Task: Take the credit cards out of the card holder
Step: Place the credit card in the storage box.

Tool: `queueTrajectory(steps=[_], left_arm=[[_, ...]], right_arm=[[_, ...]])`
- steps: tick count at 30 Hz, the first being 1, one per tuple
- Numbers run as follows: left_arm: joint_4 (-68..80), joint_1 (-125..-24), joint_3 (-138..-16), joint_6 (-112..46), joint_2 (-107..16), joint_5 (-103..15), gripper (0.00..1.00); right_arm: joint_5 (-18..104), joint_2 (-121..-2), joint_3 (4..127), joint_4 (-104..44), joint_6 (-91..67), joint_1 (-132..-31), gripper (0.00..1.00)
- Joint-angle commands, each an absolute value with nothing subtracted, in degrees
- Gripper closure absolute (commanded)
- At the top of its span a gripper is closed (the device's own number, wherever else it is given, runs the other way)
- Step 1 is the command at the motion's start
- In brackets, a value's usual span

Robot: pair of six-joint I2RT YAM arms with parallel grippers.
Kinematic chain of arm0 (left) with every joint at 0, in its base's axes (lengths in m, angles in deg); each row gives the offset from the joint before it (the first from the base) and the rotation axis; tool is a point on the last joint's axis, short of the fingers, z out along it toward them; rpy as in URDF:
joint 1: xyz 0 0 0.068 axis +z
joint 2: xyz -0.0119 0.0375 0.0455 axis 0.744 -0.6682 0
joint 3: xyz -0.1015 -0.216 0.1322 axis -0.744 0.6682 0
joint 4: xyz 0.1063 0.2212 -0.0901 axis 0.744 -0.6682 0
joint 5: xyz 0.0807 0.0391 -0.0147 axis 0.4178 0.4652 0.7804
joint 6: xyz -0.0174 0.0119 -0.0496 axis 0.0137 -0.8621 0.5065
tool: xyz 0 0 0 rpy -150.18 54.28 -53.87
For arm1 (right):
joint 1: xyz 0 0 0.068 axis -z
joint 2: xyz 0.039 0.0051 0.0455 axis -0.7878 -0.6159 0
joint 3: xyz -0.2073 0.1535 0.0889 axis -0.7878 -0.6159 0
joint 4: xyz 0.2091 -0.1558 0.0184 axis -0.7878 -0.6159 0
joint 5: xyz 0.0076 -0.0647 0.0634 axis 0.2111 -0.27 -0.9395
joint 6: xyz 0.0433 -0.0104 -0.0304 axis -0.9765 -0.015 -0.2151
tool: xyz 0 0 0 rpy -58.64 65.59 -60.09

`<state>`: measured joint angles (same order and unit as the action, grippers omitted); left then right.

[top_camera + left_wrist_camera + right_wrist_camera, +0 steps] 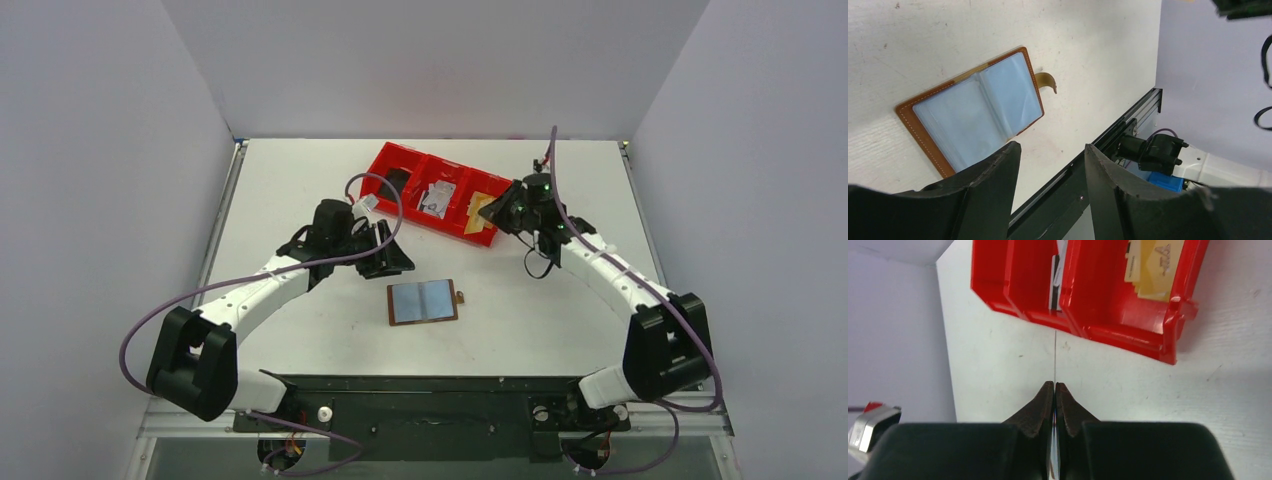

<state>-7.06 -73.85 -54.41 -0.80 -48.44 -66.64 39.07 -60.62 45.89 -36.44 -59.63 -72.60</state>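
Note:
The card holder [423,301] lies open and flat on the white table, brown leather around pale blue sleeves; the left wrist view shows it [975,107] with its snap tab curled up. My left gripper [393,262] [1052,146] hovers open just behind it, nothing between its fingers. My right gripper [502,213] [1054,384] is shut on a thin credit card [1054,355], seen edge-on and pale between the pads, in front of the red tray. A tan-gold credit card [1150,265] [478,208] lies in the tray's right compartment.
The red three-compartment tray [384,153] [1128,335] sits at the back centre, with a silvery card [437,197] in its middle compartment. The table's black front rail [1108,145] runs well in front of the left gripper. Grey walls enclose both sides.

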Motion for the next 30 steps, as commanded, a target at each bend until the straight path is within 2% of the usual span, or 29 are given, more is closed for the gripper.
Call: queueTrajectory(steps=[1,11,27,29,30], left_arm=[[-9.1,-73.6,-57.0,-4.7,-46.8,-65.9,0.52],[-10.2,-73.6,-57.4,-5.8,-46.3,-67.2,0.52],[-12.3,-73.5,-59.7,-6.3,-47.0,-67.4,0.52],[-12.5,-73.5,-60.0,-6.3,-47.2,-67.4,0.52],[-12.6,-73.5,-60.0,-6.3,-47.3,-67.5,0.52]], right_arm=[[45.7,-69.0,55.0,-43.4,-54.7,-71.4,1.0],[47.1,-86.1,72.9,-49.1,-52.2,-69.4,1.0],[44.3,-100.3,87.2,-54.5,-50.3,-67.1,1.0],[44.2,-100.8,88.0,-55.2,-50.0,-67.1,0.95],[44.0,-100.9,88.4,-55.3,-49.8,-67.1,0.88]])
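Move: The right hand already holds the credit card, and the storage box's right compartment, with yellow cards lying in it, is about 18 cm ahead of this hand, 3 cm to its right and 15 cm below. The middle compartment is some 20 cm ahead and 10 cm to the left; the open card holder lies about 13 cm left and 5 cm back, 17 cm down. From the left hand, the right compartment is roughly 28 cm ahead, 20 cm right and 12 cm below. Keeping the card pinched, the right hand reaches forward about 14 cm and drifts slightly right, bringing the card over the near wall and down into the storage box's right compartment. The descent, some 9 cm, comes mostly after the first quick stretch forward, while the wrist tips down and rolls its left side lower by about 15 degrees each; it eases to a near stop, and the fingers just begin to slacken. ##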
